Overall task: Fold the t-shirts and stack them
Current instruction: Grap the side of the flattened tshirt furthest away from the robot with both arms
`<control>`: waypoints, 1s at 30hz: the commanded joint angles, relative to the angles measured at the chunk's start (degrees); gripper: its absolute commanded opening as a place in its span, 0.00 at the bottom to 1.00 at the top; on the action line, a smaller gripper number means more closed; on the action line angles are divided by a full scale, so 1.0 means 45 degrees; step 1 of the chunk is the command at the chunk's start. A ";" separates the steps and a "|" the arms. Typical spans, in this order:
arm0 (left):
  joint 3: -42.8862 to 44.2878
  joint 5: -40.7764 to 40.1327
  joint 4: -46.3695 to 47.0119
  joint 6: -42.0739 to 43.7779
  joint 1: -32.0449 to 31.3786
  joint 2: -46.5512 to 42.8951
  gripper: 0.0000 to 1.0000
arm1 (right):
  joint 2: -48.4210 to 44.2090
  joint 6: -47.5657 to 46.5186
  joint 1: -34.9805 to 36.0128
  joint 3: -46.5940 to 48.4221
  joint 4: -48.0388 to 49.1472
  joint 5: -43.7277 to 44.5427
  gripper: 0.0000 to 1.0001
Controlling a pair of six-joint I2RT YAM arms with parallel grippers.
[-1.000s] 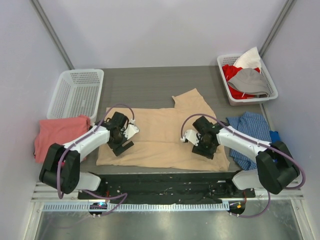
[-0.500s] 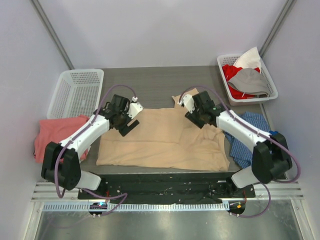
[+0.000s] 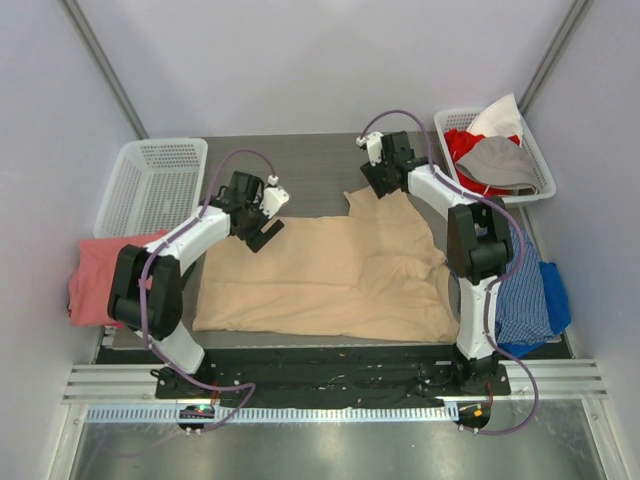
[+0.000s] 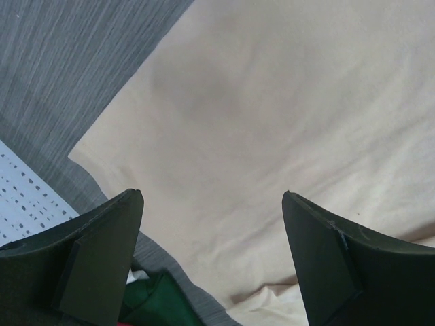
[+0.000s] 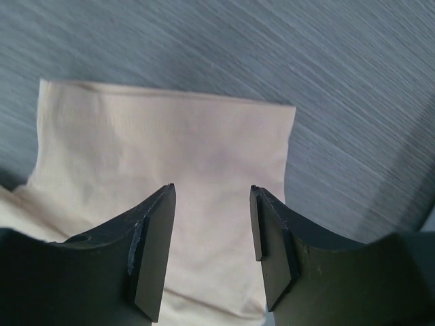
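A large tan t-shirt (image 3: 320,275) lies spread flat in the middle of the table, one sleeve (image 3: 385,200) pointing to the far side. A salmon-pink t-shirt (image 3: 95,275) lies bunched at the left edge. My left gripper (image 3: 262,232) hovers open over the tan shirt's far left corner (image 4: 71,153); nothing sits between its fingers (image 4: 212,197). My right gripper (image 3: 374,186) is stretched out over the sleeve (image 5: 170,136), its jaws apart above the cloth (image 5: 212,190) and holding nothing.
A white basket (image 3: 155,185) stands at the far left. Another basket (image 3: 540,190) at the far right holds red, grey and white clothes. A blue plaid shirt (image 3: 525,290) lies under the right arm. Something green (image 4: 153,302) shows below the left fingers.
Both arms have swung from the shirt's near half to its far edge, the left to the far left corner, the right out to the sleeve. The right jaws have narrowed a little.
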 commanded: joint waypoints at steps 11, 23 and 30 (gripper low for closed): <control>0.1148 0.0395 0.0358 0.0318 0.0590 0.0908 0.89 | 0.2479 0.0813 -0.1080 0.2908 0.0807 -0.1143 0.55; 0.1110 0.0278 0.0377 0.0454 0.0668 0.1143 0.88 | 0.3515 0.0734 -0.1413 0.3613 0.0729 -0.1416 0.55; 0.1012 0.0121 0.0318 0.0649 0.0707 0.0987 0.88 | 0.3905 0.0773 -0.1549 0.3554 0.0729 -0.1650 0.54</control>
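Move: Ahead of the right hand lies the far right corner of the t-shirt's sleeve, about 8 cm out, 4 cm to its right and 7 cm down; the sleeve's left corner is some 4 cm ahead and 8 cm left of that hand. The basket with red cloth stands roughly 29 cm right and 10 cm ahead. For the left hand, the shirt's far left corner is about 8 cm ahead, 9 cm left and 7 cm down; the empty basket stands some 29 cm left and 14 cm ahead. Sinking as it reaches forward, the right hand goes about 6 cm out, 5 cm down and a little right to the sleeve's far right corner, slowing as it gets low and straddling the sleeve's side edge with its fingers still part open. The left hand eases some 2 cm forward, slightly down and left, over the shirt towards its far left corner, fingers kept wide. ##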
